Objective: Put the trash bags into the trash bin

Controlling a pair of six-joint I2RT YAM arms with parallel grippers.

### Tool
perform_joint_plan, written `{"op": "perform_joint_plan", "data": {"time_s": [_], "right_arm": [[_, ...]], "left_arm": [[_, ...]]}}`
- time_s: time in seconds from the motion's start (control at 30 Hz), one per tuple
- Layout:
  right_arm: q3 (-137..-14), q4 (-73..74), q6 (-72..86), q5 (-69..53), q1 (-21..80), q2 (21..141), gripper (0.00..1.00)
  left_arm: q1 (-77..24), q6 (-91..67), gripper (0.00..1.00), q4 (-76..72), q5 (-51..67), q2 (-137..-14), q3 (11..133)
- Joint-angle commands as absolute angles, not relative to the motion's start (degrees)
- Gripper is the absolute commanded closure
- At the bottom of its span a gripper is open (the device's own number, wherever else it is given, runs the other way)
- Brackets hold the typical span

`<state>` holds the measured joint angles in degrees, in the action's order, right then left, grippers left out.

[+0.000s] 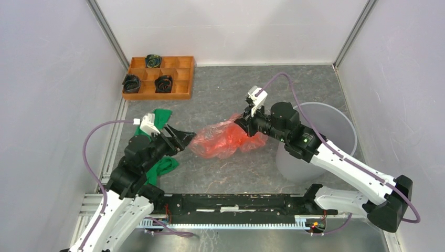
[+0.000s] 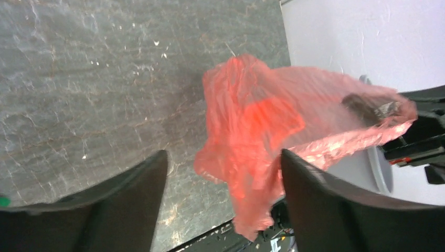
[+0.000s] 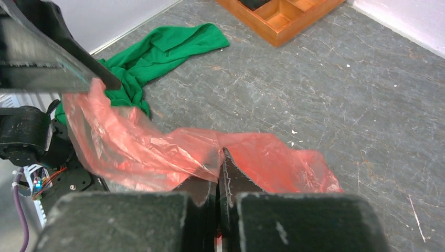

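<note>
The red-orange trash bag hangs crumpled just above the table's middle. My right gripper is shut on its right end; in the right wrist view the closed fingertips pinch a fold of the bag. My left gripper is open at the bag's left edge. In the left wrist view the bag hangs between the wide-apart fingers and brushes the right one. The pale grey trash bin stands upright to the right, behind my right arm.
A green cloth lies under my left arm, also in the right wrist view. A compartmented wooden tray with small black rolls sits at the back left. White walls enclose the table.
</note>
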<state>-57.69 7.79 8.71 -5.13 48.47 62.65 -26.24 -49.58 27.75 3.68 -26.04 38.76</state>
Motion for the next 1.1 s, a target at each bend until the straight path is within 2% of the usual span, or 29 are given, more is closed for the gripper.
{"op": "perform_joint_plan", "data": {"time_s": [0.0, 0.1, 0.47, 0.67, 1.07], "right_arm": [[-57.0, 5.5, 7.9, -3.1, 48.2, 61.0, 1.00], [-56.9, 5.1, 7.8, -1.9, 48.1, 61.3, 1.00], [-58.7, 6.8, 10.1, 1.4, 46.4, 66.1, 1.00], [-60.6, 6.3, 12.3, 3.1, 45.8, 68.6, 1.00], [-63.3, 3.9, 19.2, 11.0, 44.9, 72.5, 1.00]], "left_arm": [[-26.4, -54.4, 0.11, 22.9, 7.3, -22.1, 32.8], [-26.4, -55.6, 0.01, 23.2, 8.0, -18.2, 29.9], [-26.4, -50.5, 0.00, 28.4, 12.7, -10.8, 32.6], [-26.4, -56.4, 0.00, 18.1, 25.0, -14.4, 25.9], [-26.4, -58.6, 0.00, 13.0, 26.4, -13.0, 19.8]]}}
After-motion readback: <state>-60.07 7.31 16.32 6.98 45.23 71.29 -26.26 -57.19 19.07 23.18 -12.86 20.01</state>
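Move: The trash bag hangs from the right hand's shut fingers, its middle about 7 cm left, 4 cm back and 8 cm below them; its loose end reaches beside the open left fingers. From the left hand, that middle is 15 cm right, 1 cm ahead and 4 cm below; the green cloth is 17 cm left, level, 11 cm below. The trash bin's middle is 30 cm right of the right hand, 7 cm back, 5 cm below. The trash bag stays pinched in the right fingers and goes forward some 6 cm, then also down about 3, as that hand turns clockwise. By its loose end, the left hand opens fully, dips while drawing back, rises a little, then goes right and down again, ending about 5 cm back, 6 lower and 4 to the right, turned some 15 degrees clockwise. ##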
